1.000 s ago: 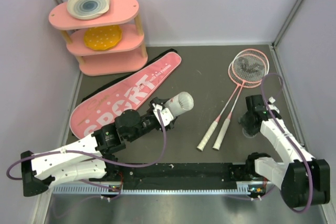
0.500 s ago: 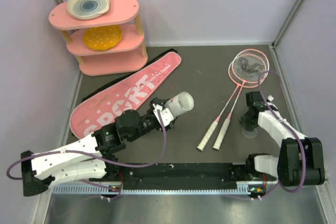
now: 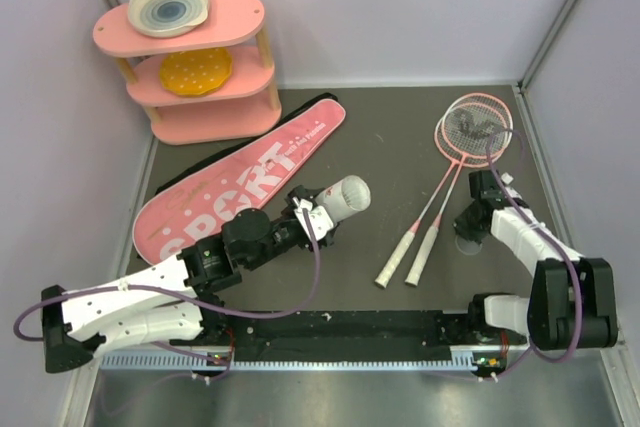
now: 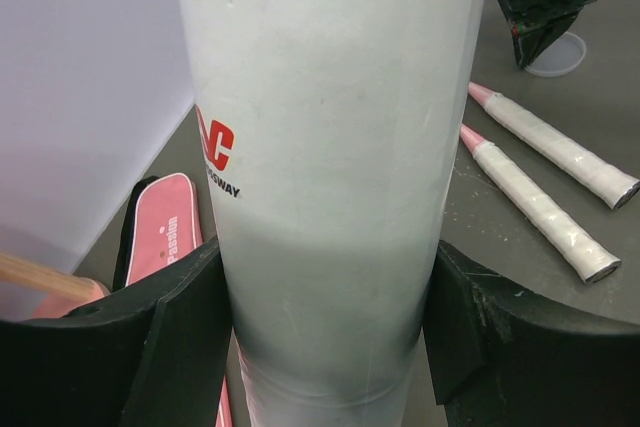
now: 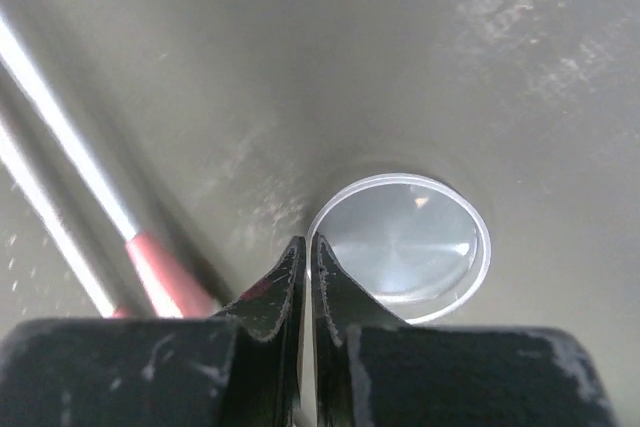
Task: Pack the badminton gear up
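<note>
My left gripper [image 3: 312,217] is shut round a white cylindrical tube [image 3: 342,196], which fills the left wrist view [image 4: 320,147] between both black jaws. The tube points toward the two pink rackets [image 3: 478,127], which lie crossed with their white handles [image 3: 410,252] toward me. My right gripper [image 3: 470,228] is down at the table right of the handles. Its jaws [image 5: 308,252] are pinched together on the left rim of a clear round lid [image 5: 410,237]. The pink SPORT bag [image 3: 240,182] lies flat at the left. A shuttlecock's feathers show in the tube's open end.
A pink three-tier shelf [image 3: 200,77] with plates stands in the back left corner. Purple walls close the table on three sides. The racket shafts [image 5: 60,147] run just left of my right fingers.
The right jaws have closed from half open onto the lid's rim, and the right wrist has shifted slightly away from me. The left arm and tube have stayed put.
</note>
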Robot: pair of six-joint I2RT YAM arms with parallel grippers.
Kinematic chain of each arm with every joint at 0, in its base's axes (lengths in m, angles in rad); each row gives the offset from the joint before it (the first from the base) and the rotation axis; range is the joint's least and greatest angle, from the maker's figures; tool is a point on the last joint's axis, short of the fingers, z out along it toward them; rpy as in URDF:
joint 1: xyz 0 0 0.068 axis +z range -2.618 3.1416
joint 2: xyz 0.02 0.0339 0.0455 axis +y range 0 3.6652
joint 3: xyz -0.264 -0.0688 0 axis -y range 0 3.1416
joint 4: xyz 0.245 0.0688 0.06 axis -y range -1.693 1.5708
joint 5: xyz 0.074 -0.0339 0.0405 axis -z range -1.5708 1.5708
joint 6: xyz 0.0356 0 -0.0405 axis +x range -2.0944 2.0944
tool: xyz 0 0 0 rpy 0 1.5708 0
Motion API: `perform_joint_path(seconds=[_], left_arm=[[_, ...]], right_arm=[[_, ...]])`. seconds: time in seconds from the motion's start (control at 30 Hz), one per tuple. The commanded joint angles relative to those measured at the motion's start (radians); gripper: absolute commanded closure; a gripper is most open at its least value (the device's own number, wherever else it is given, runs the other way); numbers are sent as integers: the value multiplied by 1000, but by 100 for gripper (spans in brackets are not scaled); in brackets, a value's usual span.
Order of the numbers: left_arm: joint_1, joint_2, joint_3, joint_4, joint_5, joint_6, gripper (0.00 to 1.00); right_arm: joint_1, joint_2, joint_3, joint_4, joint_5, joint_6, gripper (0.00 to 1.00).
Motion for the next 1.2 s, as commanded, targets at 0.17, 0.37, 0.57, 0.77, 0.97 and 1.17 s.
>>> perform_joint_path(seconds=[0.17, 0.37, 0.57, 0.77, 0.97, 1.17], left_arm=[[-7, 23, 20, 98, -21, 23, 80], [-9, 52, 28, 88, 1, 17, 80], [-9, 92, 37, 77, 26, 25, 80], [-7, 113, 37, 71, 38, 26, 80], [-9, 133, 48, 60, 54, 21, 80], [-9, 136, 48, 60, 52, 21, 81]], right_arm=[[-6, -410, -27, 30, -347, -339, 100], [16, -557, 59, 124, -763, -384, 100], [227, -560, 246, 102, -912, -377, 100], [402, -571, 353, 96, -905, -356, 100], [508, -536, 401, 72, -839, -367, 100], [592, -478, 442, 70, -771, -384, 100]])
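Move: The right hand already holds the clear lid by its rim, fingers shut, just above the table. The tube's open mouth, full of shuttlecocks, is about 32 cm to its left, 7 cm back and 35 cm up. The two racket grips lie roughly 10 and 16 cm to its left, 5 cm back. From the left hand, gripping the tube, the lid is some 36 cm right, 4 cm ahead and 27 cm below. Right hand swings the lid up about 30 cm and left to the tube mouth; left hand lowers the tube. ##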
